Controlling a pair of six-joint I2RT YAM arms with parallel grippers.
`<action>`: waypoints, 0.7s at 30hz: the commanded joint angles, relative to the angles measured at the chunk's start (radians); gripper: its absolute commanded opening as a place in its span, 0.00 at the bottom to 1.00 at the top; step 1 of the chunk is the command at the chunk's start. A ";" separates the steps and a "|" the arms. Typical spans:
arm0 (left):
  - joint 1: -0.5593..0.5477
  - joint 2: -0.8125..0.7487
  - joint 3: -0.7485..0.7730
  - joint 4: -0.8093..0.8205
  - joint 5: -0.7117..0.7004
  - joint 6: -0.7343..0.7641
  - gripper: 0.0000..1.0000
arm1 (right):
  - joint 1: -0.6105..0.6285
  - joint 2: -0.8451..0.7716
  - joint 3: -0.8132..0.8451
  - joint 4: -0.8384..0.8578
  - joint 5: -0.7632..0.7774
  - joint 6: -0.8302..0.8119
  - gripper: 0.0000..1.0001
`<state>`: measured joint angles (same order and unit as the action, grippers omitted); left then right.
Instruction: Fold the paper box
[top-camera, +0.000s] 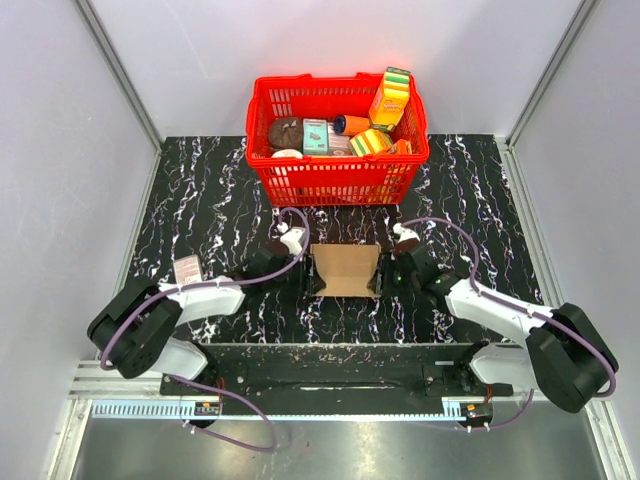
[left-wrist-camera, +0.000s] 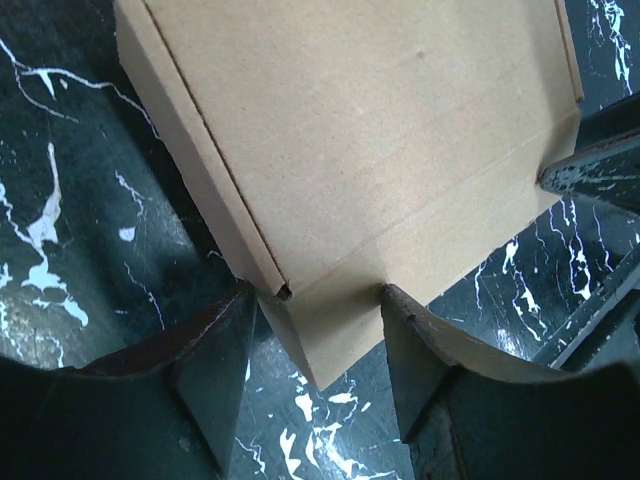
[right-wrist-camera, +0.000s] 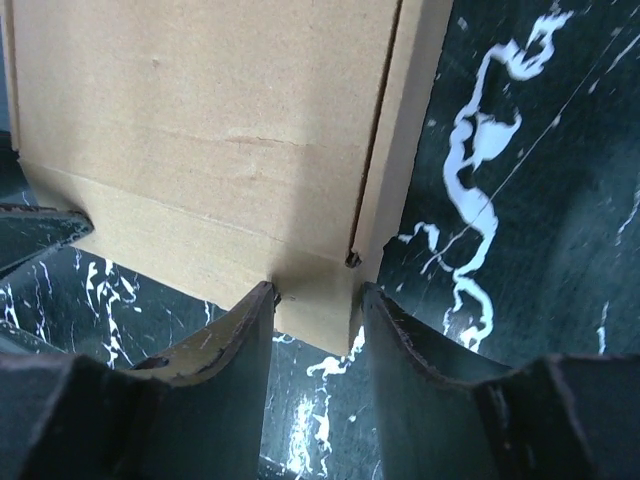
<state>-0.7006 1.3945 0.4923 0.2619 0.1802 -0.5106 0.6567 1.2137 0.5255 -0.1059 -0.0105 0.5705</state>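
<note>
The paper box (top-camera: 345, 268) is a plain brown cardboard box, partly folded up, on the black marble table, between the two arms. My left gripper (top-camera: 312, 273) is at its left edge and my right gripper (top-camera: 382, 271) at its right edge. In the left wrist view the box (left-wrist-camera: 370, 130) fills the top, and a short side flap (left-wrist-camera: 330, 325) sits between the fingers of the left gripper (left-wrist-camera: 318, 295), both tips touching it. In the right wrist view the right gripper (right-wrist-camera: 318, 290) clamps a similar flap (right-wrist-camera: 315, 300) of the box (right-wrist-camera: 200, 120).
A red plastic basket (top-camera: 338, 182) holding several colourful packages stands just behind the box. A small pale card (top-camera: 187, 268) lies on the table (top-camera: 200, 200) by the left arm. Grey walls close in both sides and the back.
</note>
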 joint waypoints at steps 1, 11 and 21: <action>-0.002 0.043 0.064 0.077 -0.019 0.035 0.57 | -0.063 0.017 0.056 0.083 -0.045 -0.069 0.47; 0.084 0.152 0.135 0.140 0.018 0.046 0.57 | -0.152 0.187 0.152 0.172 -0.141 -0.144 0.48; 0.150 0.271 0.244 0.172 0.070 0.066 0.58 | -0.236 0.300 0.221 0.247 -0.189 -0.178 0.49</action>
<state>-0.5617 1.6260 0.6701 0.3588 0.2100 -0.4702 0.4557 1.4811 0.6849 0.0620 -0.1574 0.4297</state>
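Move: Ahead of the two hands stands the red basket, its middle some 38 cm farther out and about 7 cm to the right of the left hand; its near wall is roughly 26 cm off. Already between the hands is the closed paper box, its middle about 6 cm ahead and 9 cm right of the left hand. From the right hand the box lies some 6 cm ahead and 9 cm left, the basket 38 cm ahead and 12 cm left. Sending the paper box forward towards the red basket, both hands travel about 8 cm side by side at a nearly level height, the left speeding up after a slower start. Their part-open fingers keep straddling its two near corners, gaps unchanged, pushing it along; the left wrist turns some 5 degrees counter-clockwise. ##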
